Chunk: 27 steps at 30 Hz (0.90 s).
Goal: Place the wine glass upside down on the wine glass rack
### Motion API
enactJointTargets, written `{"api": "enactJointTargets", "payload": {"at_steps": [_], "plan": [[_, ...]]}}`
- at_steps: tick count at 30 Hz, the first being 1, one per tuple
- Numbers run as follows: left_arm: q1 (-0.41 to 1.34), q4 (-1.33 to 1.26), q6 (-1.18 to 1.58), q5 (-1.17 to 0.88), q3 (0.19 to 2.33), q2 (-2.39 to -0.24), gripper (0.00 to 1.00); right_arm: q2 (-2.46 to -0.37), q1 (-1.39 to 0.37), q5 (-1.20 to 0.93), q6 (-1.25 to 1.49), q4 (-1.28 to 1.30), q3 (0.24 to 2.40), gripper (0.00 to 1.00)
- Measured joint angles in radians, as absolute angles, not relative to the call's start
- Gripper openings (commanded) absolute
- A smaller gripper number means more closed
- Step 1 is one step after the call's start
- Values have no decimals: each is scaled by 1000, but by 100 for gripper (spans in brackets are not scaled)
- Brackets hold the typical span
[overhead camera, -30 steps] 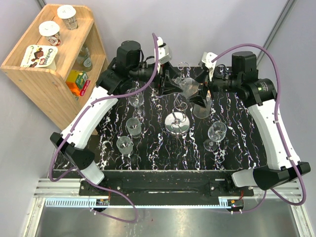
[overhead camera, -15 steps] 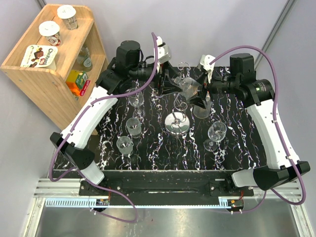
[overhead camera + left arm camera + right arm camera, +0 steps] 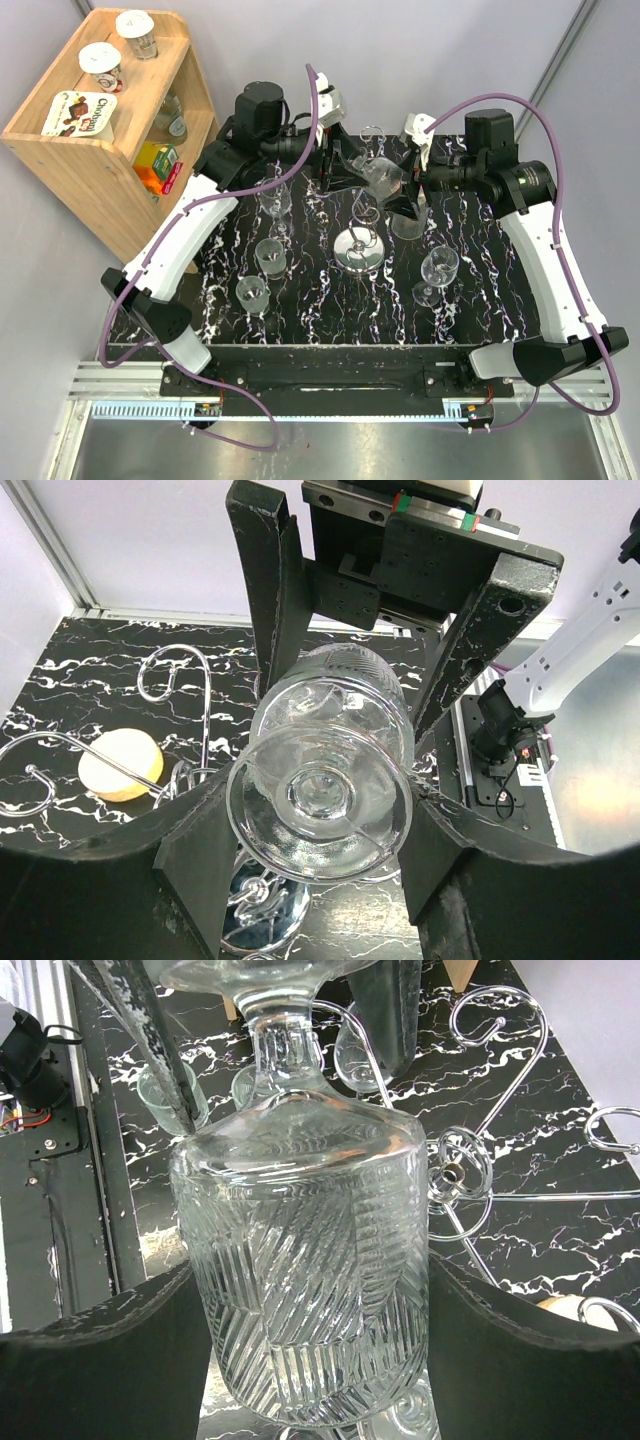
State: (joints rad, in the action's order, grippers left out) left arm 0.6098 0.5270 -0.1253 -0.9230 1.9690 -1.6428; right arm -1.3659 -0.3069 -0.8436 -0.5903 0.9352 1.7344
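A cut-pattern clear wine glass (image 3: 383, 178) hangs on its side in mid-air over the wine glass rack (image 3: 359, 250), between both arms. My left gripper (image 3: 358, 178) is shut on its round foot (image 3: 320, 798), which fills the gap between the black fingers (image 3: 200, 850). My right gripper (image 3: 405, 195) comes from the other side. Its fingers (image 3: 120, 1340) lie against both sides of the ribbed bowl (image 3: 300, 1260). The rack's curled chrome arms (image 3: 175, 675) and top hub (image 3: 455, 1170) lie just beside and below the glass.
Several other wine glasses stand on the black marbled table, at left (image 3: 270, 255) and right (image 3: 440, 268). A wooden shelf (image 3: 100, 150) with yoghurt cups stands at the far left. A pale yellow disc (image 3: 120, 765) lies on the table behind the rack.
The right gripper's jaws have narrowed onto the bowl, and that arm has shifted slightly toward the glass. The left gripper and the glass have stayed put.
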Motion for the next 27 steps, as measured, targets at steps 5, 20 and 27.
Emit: {"api": "enactJointTargets", "payload": {"at_steps": [5, 20, 27], "plan": [[611, 530, -120, -924, 1969, -1643, 51, -1366, -307, -847, -593, 945, 1735, 4], [611, 497, -99, -916, 1977, -1608, 99, -1282, -308, -781, -514, 907, 1651, 0], [612, 490, -121, -902, 1947, -1570, 99, -1252, -308, -742, -443, 828, 1599, 0]]}}
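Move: The wine glass lies sideways between the hands: its middle is about 4 cm right of the left hand point and 2 cm below it, and about 2 cm left of the right hand point. The rack's hub is about 5 cm ahead of the right hand, 5 cm to its left and 10 cm lower. A hanging glass is some 12 cm below the right hand and 2 cm back, level with it sideways. Left fingers open off the glass's foot end and rise about 3 cm; right fingers keep the bowl, easing rightward. ##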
